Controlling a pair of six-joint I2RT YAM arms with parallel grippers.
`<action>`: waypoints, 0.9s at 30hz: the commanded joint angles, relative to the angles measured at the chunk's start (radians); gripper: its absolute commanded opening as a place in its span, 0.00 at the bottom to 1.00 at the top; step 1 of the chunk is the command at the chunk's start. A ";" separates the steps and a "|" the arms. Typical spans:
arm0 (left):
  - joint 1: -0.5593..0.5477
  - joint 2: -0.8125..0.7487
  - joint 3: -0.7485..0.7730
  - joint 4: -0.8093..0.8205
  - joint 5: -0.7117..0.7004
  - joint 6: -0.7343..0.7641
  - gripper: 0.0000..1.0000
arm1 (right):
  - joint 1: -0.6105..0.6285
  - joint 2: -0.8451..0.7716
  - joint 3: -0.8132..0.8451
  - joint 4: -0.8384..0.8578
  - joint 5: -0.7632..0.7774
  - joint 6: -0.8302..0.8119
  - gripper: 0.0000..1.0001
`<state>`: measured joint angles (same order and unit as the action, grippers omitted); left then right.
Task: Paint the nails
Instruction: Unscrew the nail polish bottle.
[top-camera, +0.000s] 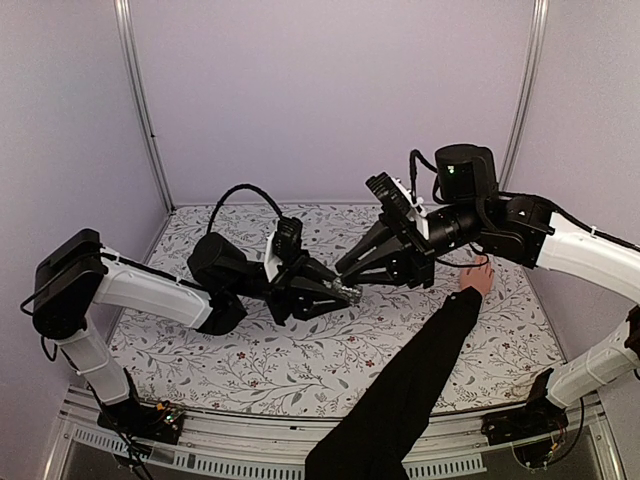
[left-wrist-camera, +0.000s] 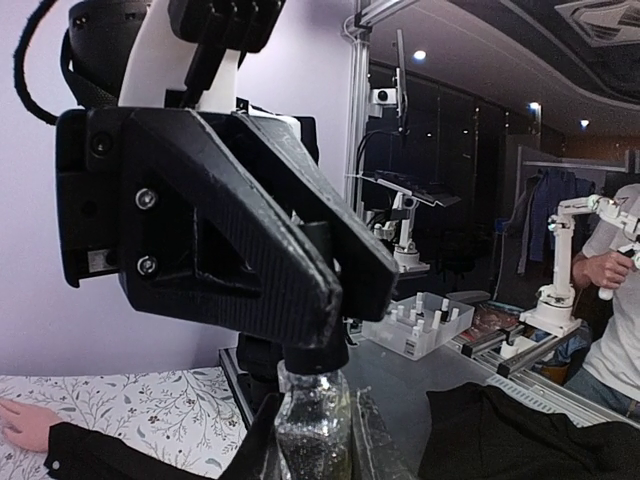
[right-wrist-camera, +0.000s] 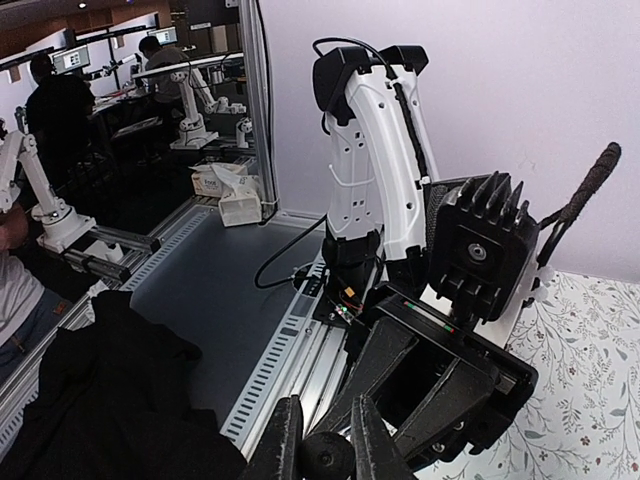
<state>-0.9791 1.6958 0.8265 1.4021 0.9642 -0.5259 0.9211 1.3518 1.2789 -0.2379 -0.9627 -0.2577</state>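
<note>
A small glittery bottle (left-wrist-camera: 312, 432) stands between the fingers of my left gripper (left-wrist-camera: 312, 445), which is shut on it. My right gripper (right-wrist-camera: 327, 448) is shut on the bottle's black cap (right-wrist-camera: 328, 458), which sits on the bottle's neck (left-wrist-camera: 315, 358). In the top view the left gripper (top-camera: 338, 292) and right gripper (top-camera: 349, 272) meet tip to tip above the table's middle. A bare hand (top-camera: 478, 276) with a long black sleeve (top-camera: 410, 390) rests palm down to the right, under the right arm. Its nails are too small to make out. The hand (left-wrist-camera: 22, 424) also shows at the lower left of the left wrist view.
A floral cloth (top-camera: 250, 355) covers the table. Metal frame posts (top-camera: 145, 110) stand at the back corners. The sleeved arm crosses the table's front right edge. Beyond the table a clear tray of small bottles (left-wrist-camera: 430, 325) sits on a grey bench.
</note>
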 joint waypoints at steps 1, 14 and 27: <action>-0.006 -0.016 0.007 0.160 0.142 0.018 0.00 | -0.026 -0.011 0.033 -0.018 -0.001 -0.015 0.07; 0.028 -0.109 -0.066 -0.078 -0.164 0.239 0.00 | -0.027 -0.068 -0.007 0.028 0.175 0.059 0.74; -0.057 -0.169 -0.053 -0.357 -0.824 0.511 0.00 | -0.027 -0.093 -0.048 0.138 0.601 0.274 0.74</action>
<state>-0.9821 1.5417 0.7525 1.1572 0.4217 -0.1532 0.9001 1.2709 1.2427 -0.1532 -0.5842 -0.0898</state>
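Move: The left fingers already hold the nail polish bottle's glass body. The black cap stands about 4 cm above the left hand point and 1 cm forward of it, shut between the right fingers, at the right hand point. From the right hand, the bottle body is about 4 cm below and 1 cm back. Right fingers open off the cap as both hands swing 6–8 cm forward, the left turning the bottle counter-clockwise. ##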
